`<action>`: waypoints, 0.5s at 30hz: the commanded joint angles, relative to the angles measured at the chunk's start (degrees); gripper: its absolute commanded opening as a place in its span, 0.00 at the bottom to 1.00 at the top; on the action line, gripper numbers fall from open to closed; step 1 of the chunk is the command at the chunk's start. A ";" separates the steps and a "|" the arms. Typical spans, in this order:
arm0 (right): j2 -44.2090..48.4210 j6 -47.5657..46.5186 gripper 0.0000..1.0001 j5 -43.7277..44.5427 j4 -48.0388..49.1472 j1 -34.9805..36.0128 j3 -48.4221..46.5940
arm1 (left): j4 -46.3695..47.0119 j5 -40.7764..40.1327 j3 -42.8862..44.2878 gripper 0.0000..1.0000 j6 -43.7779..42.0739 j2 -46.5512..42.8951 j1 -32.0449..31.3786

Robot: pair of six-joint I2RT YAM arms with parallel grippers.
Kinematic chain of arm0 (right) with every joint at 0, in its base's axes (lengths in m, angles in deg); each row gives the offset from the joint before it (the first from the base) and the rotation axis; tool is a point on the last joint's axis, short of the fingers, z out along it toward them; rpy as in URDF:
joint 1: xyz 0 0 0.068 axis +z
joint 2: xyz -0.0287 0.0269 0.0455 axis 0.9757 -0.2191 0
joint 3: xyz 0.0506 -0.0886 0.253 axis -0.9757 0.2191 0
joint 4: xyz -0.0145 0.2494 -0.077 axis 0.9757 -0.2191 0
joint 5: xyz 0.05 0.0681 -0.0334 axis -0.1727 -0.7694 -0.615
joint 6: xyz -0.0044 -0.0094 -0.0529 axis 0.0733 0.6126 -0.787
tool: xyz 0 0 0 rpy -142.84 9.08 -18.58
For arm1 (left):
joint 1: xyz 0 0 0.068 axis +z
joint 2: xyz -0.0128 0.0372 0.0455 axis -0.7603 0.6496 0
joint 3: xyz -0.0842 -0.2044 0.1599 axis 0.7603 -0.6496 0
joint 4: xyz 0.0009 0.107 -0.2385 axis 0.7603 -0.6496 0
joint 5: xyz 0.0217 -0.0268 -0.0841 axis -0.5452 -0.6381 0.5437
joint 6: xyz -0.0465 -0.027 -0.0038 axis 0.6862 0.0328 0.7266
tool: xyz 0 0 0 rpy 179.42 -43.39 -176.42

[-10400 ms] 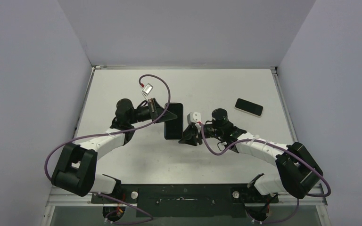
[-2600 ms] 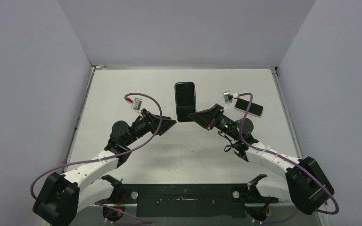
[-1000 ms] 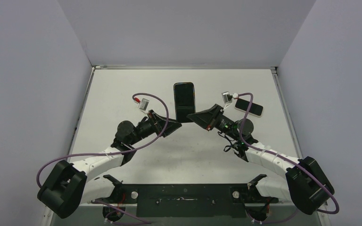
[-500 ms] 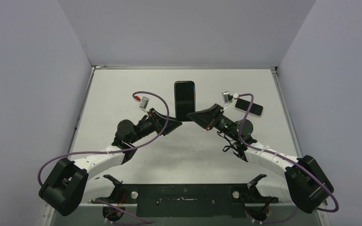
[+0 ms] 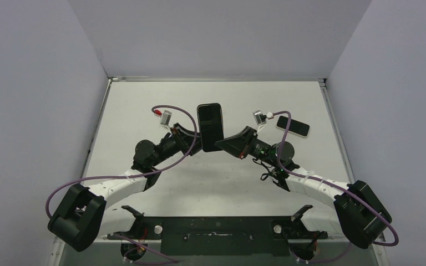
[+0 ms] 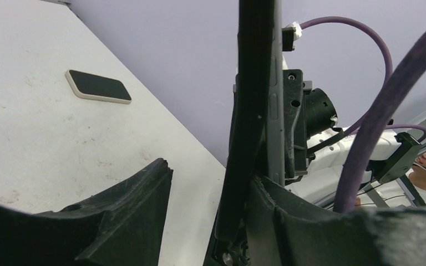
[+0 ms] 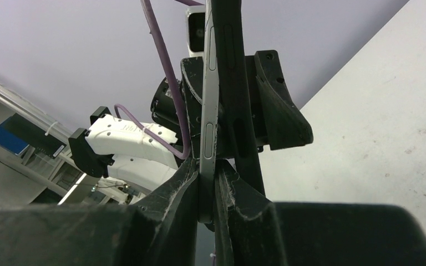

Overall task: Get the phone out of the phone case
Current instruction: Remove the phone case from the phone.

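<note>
A black phone (image 5: 209, 126) in a black case is held in the air above the table's middle, screen toward the top camera. My right gripper (image 5: 224, 145) is shut on its lower right edge. In the right wrist view the grey phone rim (image 7: 209, 111) runs down between my closed fingers (image 7: 208, 172), with the black case (image 7: 230, 105) beside it. My left gripper (image 5: 195, 143) is at the phone's lower left. In the left wrist view its jaws (image 6: 208, 177) are apart. The black case edge (image 6: 253, 111) lies against one finger (image 6: 310, 221); the other finger (image 6: 127, 210) is clear of it.
A second phone with a pale rim (image 5: 293, 126) lies flat on the white table at the back right; it also shows in the left wrist view (image 6: 99, 87). Purple cables loop over both wrists. Grey walls close the table on three sides.
The held phone has moved left and a little toward me with the right gripper. My left gripper has come up against its lower left edge.
</note>
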 commanded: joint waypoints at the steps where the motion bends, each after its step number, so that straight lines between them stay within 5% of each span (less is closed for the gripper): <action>1: 0.05 -1.43 0.00 -2.89 2.96 0.55 -1.83 | 8.01 0.75 3.61 0.43 0.97 -1.08 0.42; 9: -0.53 -3.10 0.00 -3.91 2.14 0.41 -1.06 | 5.54 -0.07 4.14 0.14 -1.69 -0.69 0.49; 15: 0.00 -5.51 0.00 -4.88 0.05 -0.65 -0.22 | -4.67 -7.26 4.99 0.00 -8.83 -2.35 0.47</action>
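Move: The phone case stands tilted between the hands, its middle about 5 cm ahead of the left hand, 3 cm to its right and some 4 cm higher; its lower left edge is already between the open fingers. The phone lies against its near side, its middle about 4 cm ahead, 3 cm right and 5 cm up. From the right hand, pinching the phone's lower right part, the case's middle is roughly 4 cm ahead, 3 cm left and 4 cm up. Rising about 1 cm and then easing back down nearly as far, the left hand closes from half open to nearly shut, pinching the lower left edge of the case with its nearer finger wedged between case and phone. The right hand keeps its pinch on the phone and sinks about 1 cm. ##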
